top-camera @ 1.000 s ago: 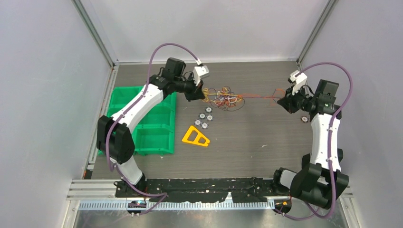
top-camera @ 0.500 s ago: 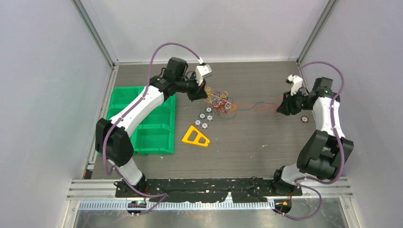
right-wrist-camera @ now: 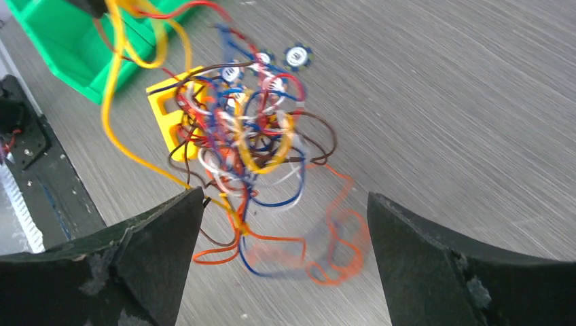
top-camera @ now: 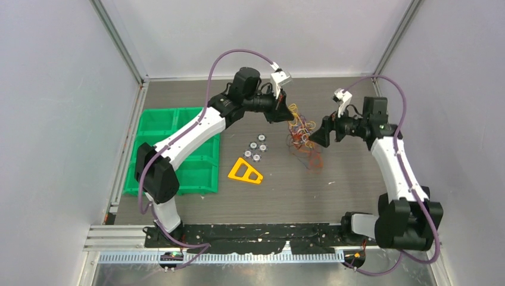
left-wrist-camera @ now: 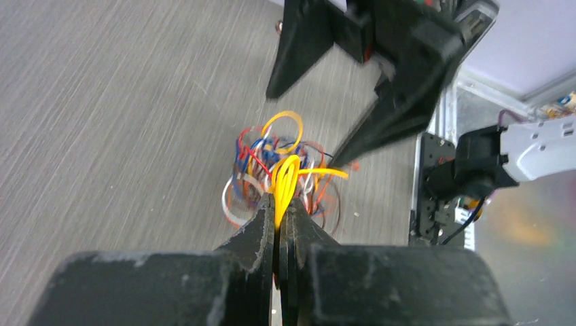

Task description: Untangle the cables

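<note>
The cables [top-camera: 302,136] are a tangle of thin yellow, orange, red, blue, brown and white wires hanging at mid-table. My left gripper [top-camera: 290,115] is shut on a few yellow strands at the top of the bunch [left-wrist-camera: 284,178], and the rest dangles below it toward the table. My right gripper [top-camera: 315,139] stands wide open just right of the tangle, with loose orange and blue loops [right-wrist-camera: 326,238] between its fingers [right-wrist-camera: 166,238] but nothing gripped. The main knot [right-wrist-camera: 251,139] hangs ahead of the right jaws.
A green divided bin [top-camera: 178,156] sits at the left. A yellow triangular piece [top-camera: 245,171] and several small round toothed discs [top-camera: 256,149] lie left of the tangle. Aluminium frame posts and grey walls enclose the dark wood-grain table [top-camera: 333,190].
The right gripper has let go of the stretched strand, opened wide and swung left to the bunch. The left gripper has carried the bunch rightward, still shut on it.
</note>
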Robot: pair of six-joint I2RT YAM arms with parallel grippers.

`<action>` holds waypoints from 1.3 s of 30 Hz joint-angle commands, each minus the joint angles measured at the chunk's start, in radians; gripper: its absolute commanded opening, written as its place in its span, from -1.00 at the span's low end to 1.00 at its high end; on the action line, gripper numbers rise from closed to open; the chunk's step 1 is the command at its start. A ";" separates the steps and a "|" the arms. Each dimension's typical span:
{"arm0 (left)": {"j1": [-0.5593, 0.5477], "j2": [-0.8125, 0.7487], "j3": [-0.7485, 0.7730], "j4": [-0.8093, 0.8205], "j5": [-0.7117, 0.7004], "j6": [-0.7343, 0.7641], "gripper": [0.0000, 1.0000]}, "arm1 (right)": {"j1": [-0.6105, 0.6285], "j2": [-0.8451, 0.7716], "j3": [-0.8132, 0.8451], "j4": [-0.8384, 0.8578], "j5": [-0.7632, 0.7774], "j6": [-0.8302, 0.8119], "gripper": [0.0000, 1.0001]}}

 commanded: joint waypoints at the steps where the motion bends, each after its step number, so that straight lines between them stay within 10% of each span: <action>1: 0.005 -0.005 0.066 0.165 0.057 -0.187 -1.00 | 0.105 -0.108 -0.198 0.565 0.051 0.408 0.91; 8: -0.016 0.007 0.099 0.260 0.117 -0.334 -1.00 | 0.227 0.012 -0.261 0.936 0.172 0.621 0.98; 13: -0.014 0.001 0.092 0.272 0.118 -0.336 -1.00 | 0.289 0.064 -0.263 1.146 0.176 0.771 0.66; 33: 0.035 -0.023 0.044 0.382 0.233 -0.444 -1.00 | 0.300 -0.064 -0.299 1.213 -0.077 0.888 0.98; 39: 0.031 -0.034 0.081 0.382 0.251 -0.456 -1.00 | 0.303 0.005 -0.286 0.993 0.113 0.590 0.25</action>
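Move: The cable tangle hangs from a yellow loop already pinched in the left fingers. Its middle is about 5 cm right of the left hand, level with it fore-and-aft and 10 cm below. From the open right hand the tangle is about 6 cm left, 1 cm ahead and 2 cm lower. On the table 20 cm below the right hand, the chips lie roughly 22 cm left and 8 cm ahead, the yellow triangle about 27 cm left and 2 cm back. Still pinching the yellow loop, the left hand lifts it about 8 cm, tilting its fingers up. The right hand brings its open jaws around the tangle: some 10 cm left with a sweep forward, then back and up, finally forward and down a little as the fingers start to close; it rolls about 25 degrees, left side rising. ##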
